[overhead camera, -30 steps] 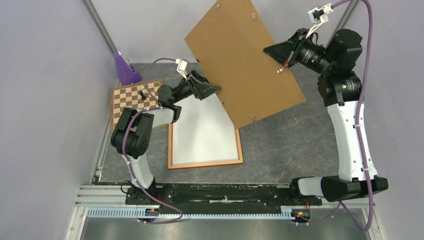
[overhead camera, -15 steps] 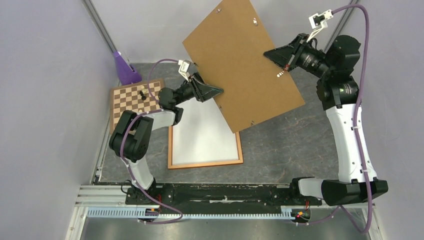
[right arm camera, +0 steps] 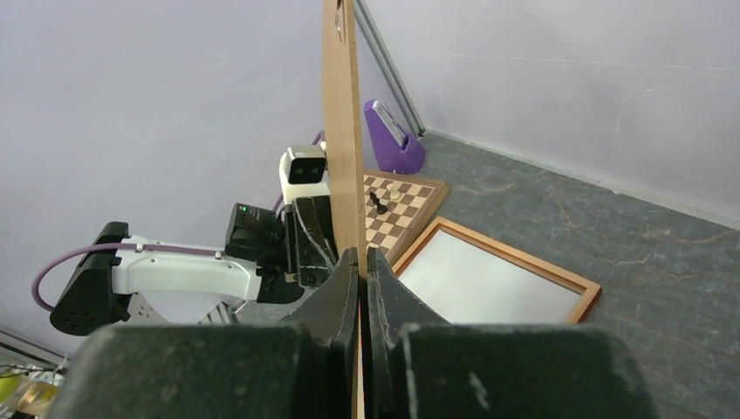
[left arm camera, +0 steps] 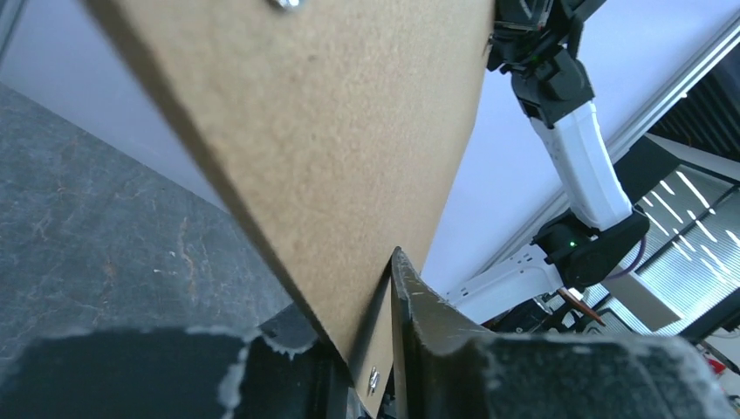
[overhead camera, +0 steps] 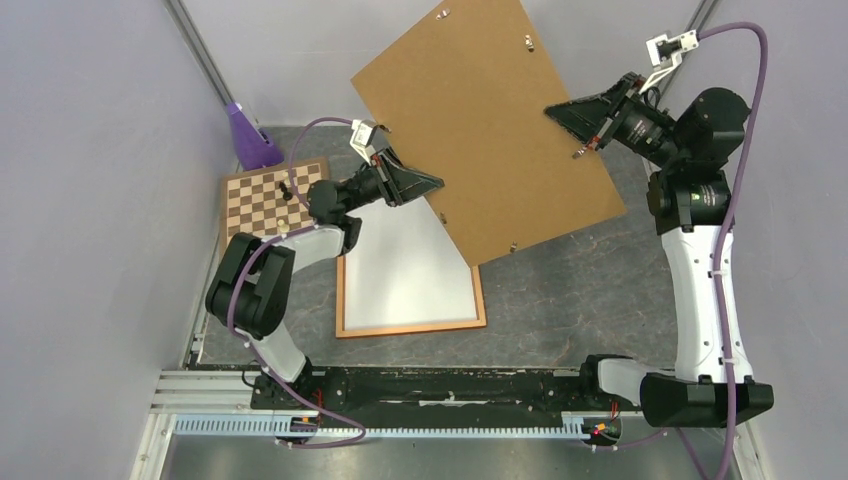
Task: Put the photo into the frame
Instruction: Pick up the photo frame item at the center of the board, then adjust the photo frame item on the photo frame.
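The orange-brown wooden frame (overhead camera: 410, 327) lies flat on the grey table, with a white sheet (overhead camera: 405, 270) inside it that looks like the photo's white back; no printed side shows. Both show in the right wrist view, the frame (right arm camera: 532, 262) and the sheet (right arm camera: 484, 284). A brown hardboard backing panel (overhead camera: 490, 120) is held tilted in the air above the frame's far end. My left gripper (overhead camera: 425, 185) is shut on the panel's left edge (left arm camera: 349, 131). My right gripper (overhead camera: 560, 112) is shut on its right side, seen edge-on (right arm camera: 342, 131).
A checkered chessboard (overhead camera: 262, 195) with a few pieces lies left of the frame. A purple object (overhead camera: 250, 140) stands at the back left by a metal post. Pale walls enclose the table on three sides.
The backing panel has swung and shifted right and up. My right arm has drawn back to the right with it. My left gripper has stayed at the panel's left edge.
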Action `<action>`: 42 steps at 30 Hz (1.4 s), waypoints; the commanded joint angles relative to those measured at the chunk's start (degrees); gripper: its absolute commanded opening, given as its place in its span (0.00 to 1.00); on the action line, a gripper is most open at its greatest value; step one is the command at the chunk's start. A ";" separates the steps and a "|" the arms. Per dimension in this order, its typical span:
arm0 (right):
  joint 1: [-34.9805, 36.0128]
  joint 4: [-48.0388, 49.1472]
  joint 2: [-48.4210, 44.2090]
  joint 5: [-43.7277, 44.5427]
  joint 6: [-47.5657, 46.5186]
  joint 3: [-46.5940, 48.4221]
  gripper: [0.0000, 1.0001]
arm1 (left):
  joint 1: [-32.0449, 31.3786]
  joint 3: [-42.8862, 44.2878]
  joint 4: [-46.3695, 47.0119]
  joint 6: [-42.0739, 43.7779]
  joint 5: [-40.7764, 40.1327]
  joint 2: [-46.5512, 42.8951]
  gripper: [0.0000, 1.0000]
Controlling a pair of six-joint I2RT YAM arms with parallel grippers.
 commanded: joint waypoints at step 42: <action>-5.68 0.07 -8.45 6.81 -13.24 -9.85 0.91 | 10.84 7.78 -94.40 50.17 14.11 -19.99 0.02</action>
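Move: The backing board hangs aslant in the air, its middle about 9 cm right of, 8 cm above and 1 cm farther out than the left hand, whose half-closed fingers straddle its left edge. From the right hand, which pinches the right edge, that middle is some 9 cm left, 8 cm below and 1 cm ahead. The frame lies 7 cm ahead of the left hand, 3 cm left and 32 cm below; the chessboard is roughly 18 cm ahead of it, 33 cm left and equally low. The board passes to the left hand: its fingers close on the left edge while easing about 3 cm back, then, still pinching, it draws left some 5 cm and sinks, its raised fingertips tipping down nearly 30 degrees towards level. Meanwhile the right fingers open wide, let go of the right edge, and that hand slips to the right and a little down. ##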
